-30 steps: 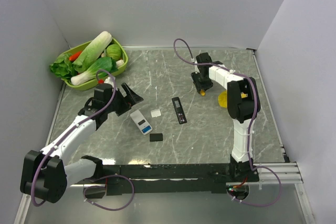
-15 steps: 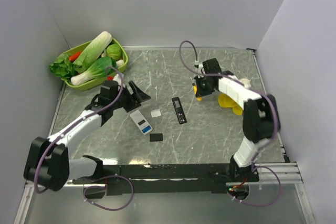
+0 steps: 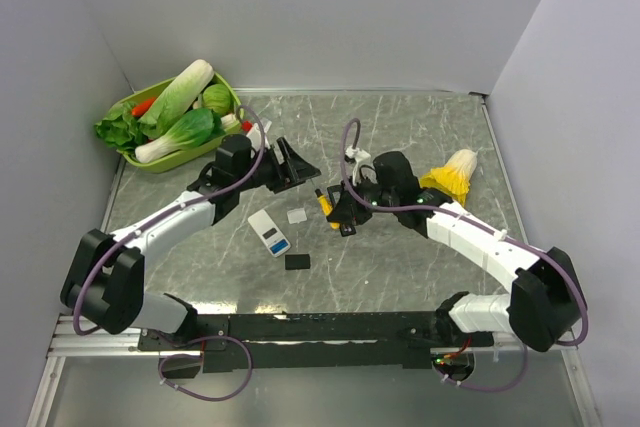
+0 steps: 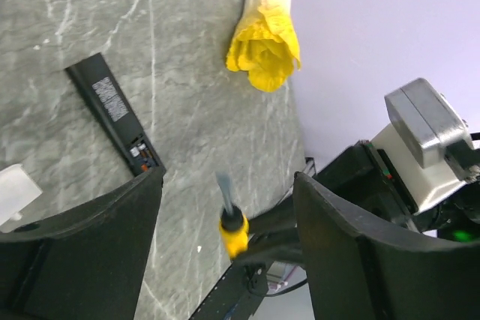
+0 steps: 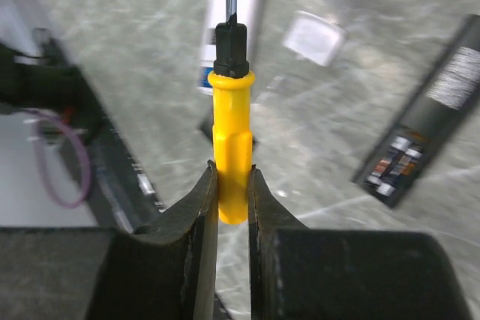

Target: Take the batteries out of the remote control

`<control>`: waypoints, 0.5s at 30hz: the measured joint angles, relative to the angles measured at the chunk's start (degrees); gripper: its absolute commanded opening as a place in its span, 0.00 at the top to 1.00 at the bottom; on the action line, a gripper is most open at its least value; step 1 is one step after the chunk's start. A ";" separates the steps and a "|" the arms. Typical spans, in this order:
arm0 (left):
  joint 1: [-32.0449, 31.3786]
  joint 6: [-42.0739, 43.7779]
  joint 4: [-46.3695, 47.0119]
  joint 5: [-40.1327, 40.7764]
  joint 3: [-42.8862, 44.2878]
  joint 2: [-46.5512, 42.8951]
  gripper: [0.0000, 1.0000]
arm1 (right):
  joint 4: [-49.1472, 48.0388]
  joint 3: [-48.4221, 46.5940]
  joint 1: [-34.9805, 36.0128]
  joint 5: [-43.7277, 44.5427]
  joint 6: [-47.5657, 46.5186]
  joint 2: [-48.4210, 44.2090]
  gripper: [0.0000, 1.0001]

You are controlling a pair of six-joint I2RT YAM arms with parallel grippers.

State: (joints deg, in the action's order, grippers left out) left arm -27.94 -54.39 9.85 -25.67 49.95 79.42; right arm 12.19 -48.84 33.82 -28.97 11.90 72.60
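My right gripper (image 5: 232, 174) is shut on the yellow handle of a screwdriver (image 5: 231, 140), whose shaft points away from the wrist. In the top view this gripper (image 3: 335, 209) hovers at the table's middle, partly covering the black remote control (image 3: 345, 219). That remote (image 4: 112, 106) lies back side up with its end compartment (image 4: 142, 154) open; small coloured bits show inside, but I cannot make out batteries. My left gripper (image 3: 290, 162) stands open and holds nothing, a little left of the screwdriver (image 4: 232, 224). A white remote (image 3: 268, 232) with a blue patch lies nearby.
A white cover plate (image 3: 297, 215) and a black cover plate (image 3: 297, 261) lie loose beside the white remote. A yellow toy cabbage (image 3: 450, 175) rests to the right. A green basket (image 3: 228, 93) of vegetables sits at the back left. Grey walls close in on three sides.
My right gripper closed on the screwdriver at the back right and carried it left to the black remote. My left gripper swung right toward the middle, its jaws narrowing slightly.
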 measured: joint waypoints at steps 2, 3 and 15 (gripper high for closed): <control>-0.02 -0.39 2.23 -0.81 -0.72 0.35 0.30 | -2.67 1.25 0.07 -2.69 2.29 -1.14 1.00; -0.02 -0.72 3.48 -1.44 -1.36 0.35 0.31 | -4.52 1.55 0.07 -4.33 3.65 -1.42 1.00; -0.13 -4.20 20.90 -8.48 -10.14 -3.26 0.77 | -23.98 7.50 -0.70 -14.80 17.88 -2.47 1.00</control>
State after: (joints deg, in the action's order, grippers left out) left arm -28.08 -58.59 30.74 -34.15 39.81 76.16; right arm -11.79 -41.34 33.12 -43.77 29.78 70.13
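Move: The screwdriver, held by its handle in the right hand, has its middle about 5 cm back, 4 cm right and 3 cm below the left hand. From the right hand, the open left gripper it is being brought to is some 8 cm ahead, 8 cm left and 5 cm higher. On the table, the black remote lies 7 cm ahead, 2 cm right and 14 cm below the right hand; the small white cover lies 4 cm ahead, 12 cm left and 15 cm below it. The screwdriver, still pinched by its handle, is carried up about 5 cm and also left and back by the right hand, towards the left gripper, the fingers tilting some 20 degrees up towards level. The left hand comes back about 3 cm and rises 2 cm to meet the shaft, its fingertips tilting up, and part-closes its fingers around the shaft just beyond the handle. ##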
